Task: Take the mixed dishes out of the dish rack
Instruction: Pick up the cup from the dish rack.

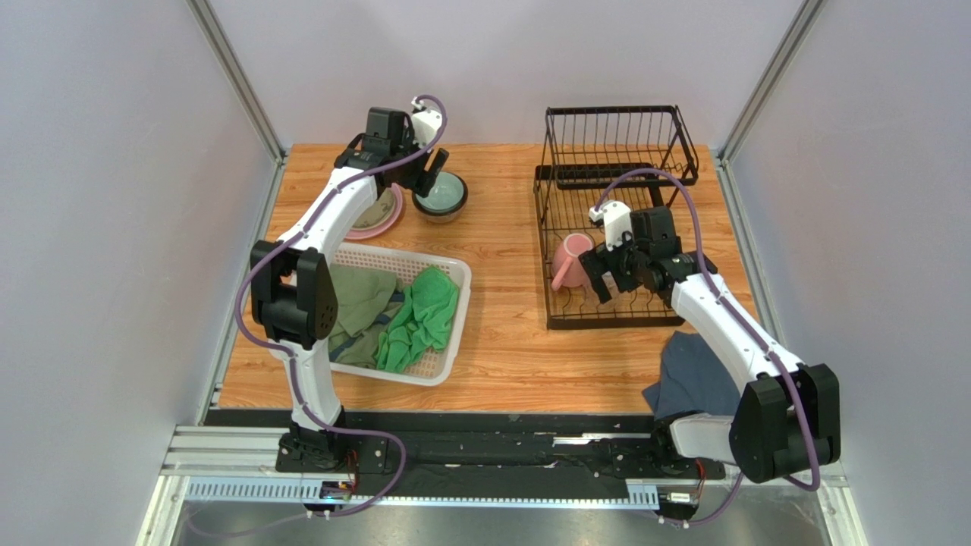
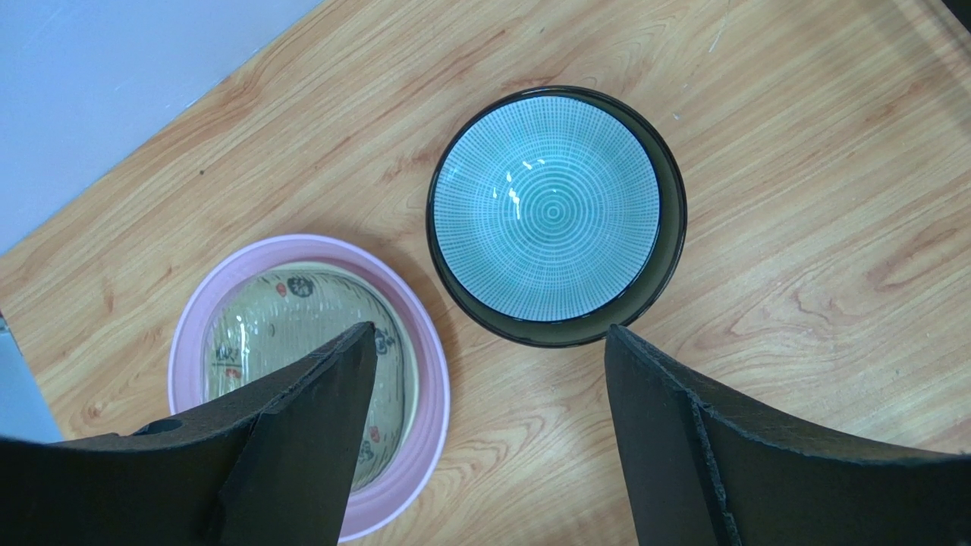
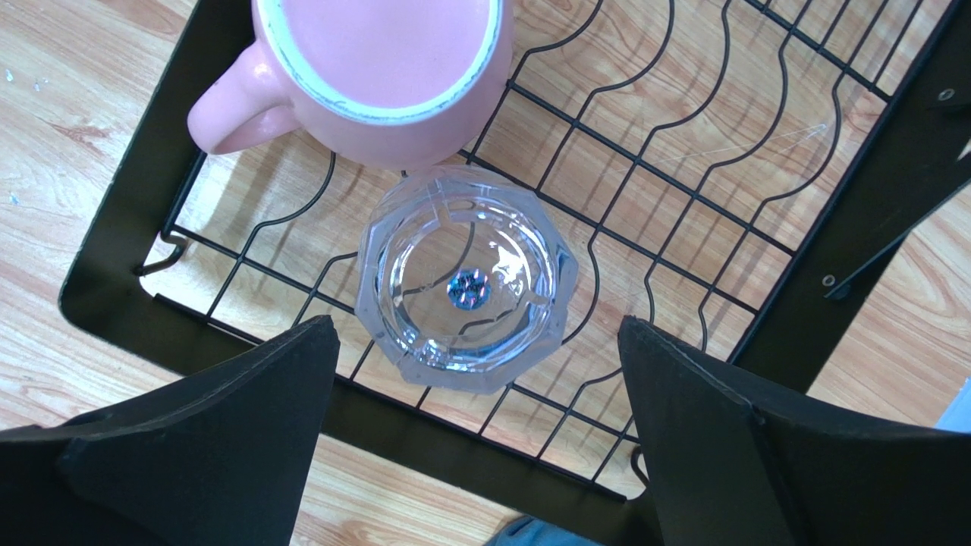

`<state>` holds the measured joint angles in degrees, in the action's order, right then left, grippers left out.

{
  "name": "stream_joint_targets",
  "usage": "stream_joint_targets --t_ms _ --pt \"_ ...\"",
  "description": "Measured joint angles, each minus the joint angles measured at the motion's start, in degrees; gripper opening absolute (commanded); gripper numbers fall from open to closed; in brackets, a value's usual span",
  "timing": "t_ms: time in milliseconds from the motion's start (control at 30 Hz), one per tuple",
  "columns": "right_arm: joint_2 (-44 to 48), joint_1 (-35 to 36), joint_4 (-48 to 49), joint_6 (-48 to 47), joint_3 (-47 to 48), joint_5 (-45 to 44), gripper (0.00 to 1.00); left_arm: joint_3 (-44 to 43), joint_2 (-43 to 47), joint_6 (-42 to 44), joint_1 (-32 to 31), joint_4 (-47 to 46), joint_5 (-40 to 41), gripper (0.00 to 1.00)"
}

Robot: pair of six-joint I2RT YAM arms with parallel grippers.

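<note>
The black wire dish rack (image 1: pixel 621 322) stands at the right of the table. On its lower tray (image 3: pixel 125 228) a pink mug (image 1: pixel 569 259) (image 3: pixel 376 63) stands beside a clear glass cup (image 3: pixel 465 279). My right gripper (image 1: pixel 604 271) (image 3: pixel 476 324) hangs open just above the glass, one finger on each side, touching nothing. At the back left, a teal bowl (image 1: pixel 440 196) (image 2: pixel 553 211) sits inside a larger black-rimmed bowl next to a pink plate (image 1: pixel 382 216) (image 2: pixel 433 387) that carries a smaller cream patterned dish (image 2: pixel 285 330). My left gripper (image 1: pixel 424 176) (image 2: pixel 490 336) is open and empty above them.
A white mesh basket (image 1: pixel 458 324) with green cloths (image 1: pixel 424 319) lies at the left front of the table. A blue-grey cloth (image 1: pixel 695 375) lies at the near right edge by the right arm. Grey walls close in both sides.
</note>
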<state>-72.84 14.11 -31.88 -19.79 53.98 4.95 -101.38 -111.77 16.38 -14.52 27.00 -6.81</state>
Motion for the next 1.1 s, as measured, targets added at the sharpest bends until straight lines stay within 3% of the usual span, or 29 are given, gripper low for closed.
stream_joint_targets --t_ms 467,533,767,1100 --pt "-5.57 0.0 2.47 -1.7 0.55 0.55 0.94 1.55 0.0 0.02 0.0 -0.5 -0.02 0.81" --pt "-6.01 0.0 2.62 -2.1 0.63 0.72 0.89 1.7 0.0 0.02 0.0 -0.72 -0.02 0.81" --pt "-6.69 0.0 2.49 -3.02 0.96 2.25 0.6 2.84 0.0 0.09 0.0 -1.11 0.02 0.8" --pt "-5.35 0.0 -0.83 -3.28 2.14 3.52 0.4 4.96 1.6 0.07 0.0 -1.57 -0.66 0.79"
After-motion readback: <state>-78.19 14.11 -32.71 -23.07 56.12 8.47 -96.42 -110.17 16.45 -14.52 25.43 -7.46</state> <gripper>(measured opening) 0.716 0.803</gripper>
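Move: The clear glass cup stands upside down in the rack just under the right hand's open fingers, about 2 cm ahead, 1 cm to the left and some 5 cm lower. The pink mug is about 5 cm farther out than the cup and 6 cm to its left; the rack's front rail runs roughly 6 cm back from the hand. From the left hand the cup lies some 31 cm to the right, 18 cm back and about 12 cm down. The right hand sinks about 2.5 cm with a little forward and left drift, fingers wide open at first, and sets them on either side of the upturned glass cup beside the pink mug, then closes until the pads pinch its walls, turning slightly counter-clockwise. With the cup gripped, it starts to rise and draw back towards the rack's front rail, roughly 1 cm each way, while the empty left hand, still open, lowers about 2 cm near the stacked bowls. ##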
